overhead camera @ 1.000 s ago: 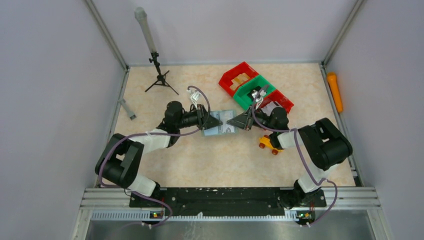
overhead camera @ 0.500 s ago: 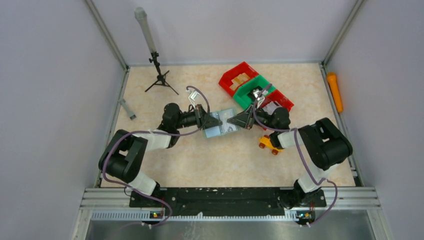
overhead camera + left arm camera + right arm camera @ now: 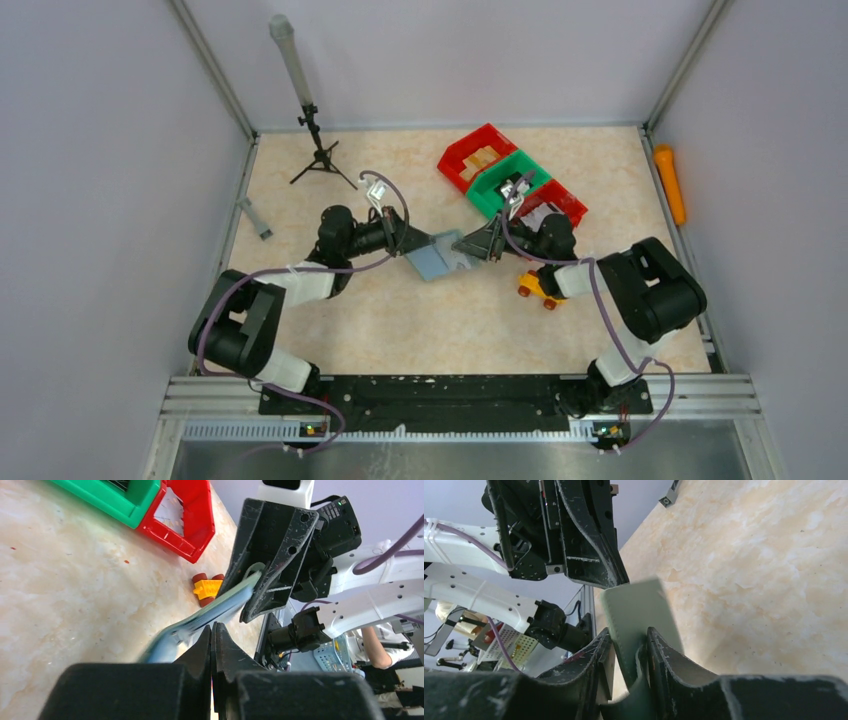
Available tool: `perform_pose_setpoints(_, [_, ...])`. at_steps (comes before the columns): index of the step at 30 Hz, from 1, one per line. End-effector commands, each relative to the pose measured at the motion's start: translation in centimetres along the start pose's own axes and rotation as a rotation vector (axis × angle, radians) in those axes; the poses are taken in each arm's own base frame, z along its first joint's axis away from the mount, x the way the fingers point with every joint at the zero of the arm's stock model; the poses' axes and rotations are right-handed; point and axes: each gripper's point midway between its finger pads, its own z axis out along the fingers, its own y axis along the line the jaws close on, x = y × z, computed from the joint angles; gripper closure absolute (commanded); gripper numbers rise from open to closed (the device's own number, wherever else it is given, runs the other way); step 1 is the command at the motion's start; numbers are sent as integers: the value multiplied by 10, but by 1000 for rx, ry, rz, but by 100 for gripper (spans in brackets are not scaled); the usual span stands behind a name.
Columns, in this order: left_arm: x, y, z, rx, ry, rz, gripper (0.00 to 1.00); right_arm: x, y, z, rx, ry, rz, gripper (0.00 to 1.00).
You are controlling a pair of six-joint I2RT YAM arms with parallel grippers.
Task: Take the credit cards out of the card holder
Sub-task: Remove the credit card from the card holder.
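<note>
The grey-green card holder [image 3: 438, 260] hangs tilted between my two grippers, its paler inner face turned up in the top view. My left gripper [image 3: 412, 243] is shut, its tips [image 3: 212, 626] pressed together at the holder's near corner [image 3: 220, 609]. My right gripper [image 3: 468, 245] has the opposite edge between its fingers [image 3: 629, 635]. There the holder [image 3: 634, 605] leans on one finger and a gap shows at the other. In the right wrist view the left gripper [image 3: 618, 583] meets the holder's far corner. The credit cards are hidden.
Red and green bins [image 3: 510, 175] stand just behind the right gripper. A yellow toy car [image 3: 537, 288] lies beside the right forearm. A small black tripod [image 3: 320, 155] stands at the back left, and an orange object [image 3: 668, 183] lies along the right wall.
My left gripper closed and drew back to the left, turning the holder and showing its pale inside. The right gripper's jaws loosened round the other edge.
</note>
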Motion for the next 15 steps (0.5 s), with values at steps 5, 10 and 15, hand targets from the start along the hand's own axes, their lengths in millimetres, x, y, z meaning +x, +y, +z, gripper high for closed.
perform_pose_setpoints(5, [-11, 3, -3, -13, -31, 7, 100, -20, 9, 2, -21, -49, -61, 98])
perform_pose_setpoints(10, [-8, 11, -1, -44, -11, -6, 100, -17, -3, 4, 29, -33, -43, 100])
perform_pose_setpoints(15, [-9, 20, -3, -107, -8, 8, 87, -15, -24, 4, 121, -28, -4, 100])
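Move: The card holder hangs open between the hands, its far-right part already between the right fingers, which stand about a third open; its middle lies some 3 cm left of the right hand, 2 cm back and 2 cm below. From the left hand it lies roughly 3 cm right, 2 cm back and 3 cm below. On the table some 15 cm below the right hand, the toy car sits about 20 cm right and 4 cm back, and the near red bin 20 cm right and 13 cm ahead. The right fingers close from about a third open to nearly shut, pinching the card holder at its far-right part, and the hand then sinks about 2 cm with a slight forward drift of 1 cm, tipping some 5 degrees. The left hand, its fingers staying practically shut and empty, eases barely 1 cm forward and to its left, then sinks about 1.5 cm beside the right hand, with a clear gap to the card holder at the end. ##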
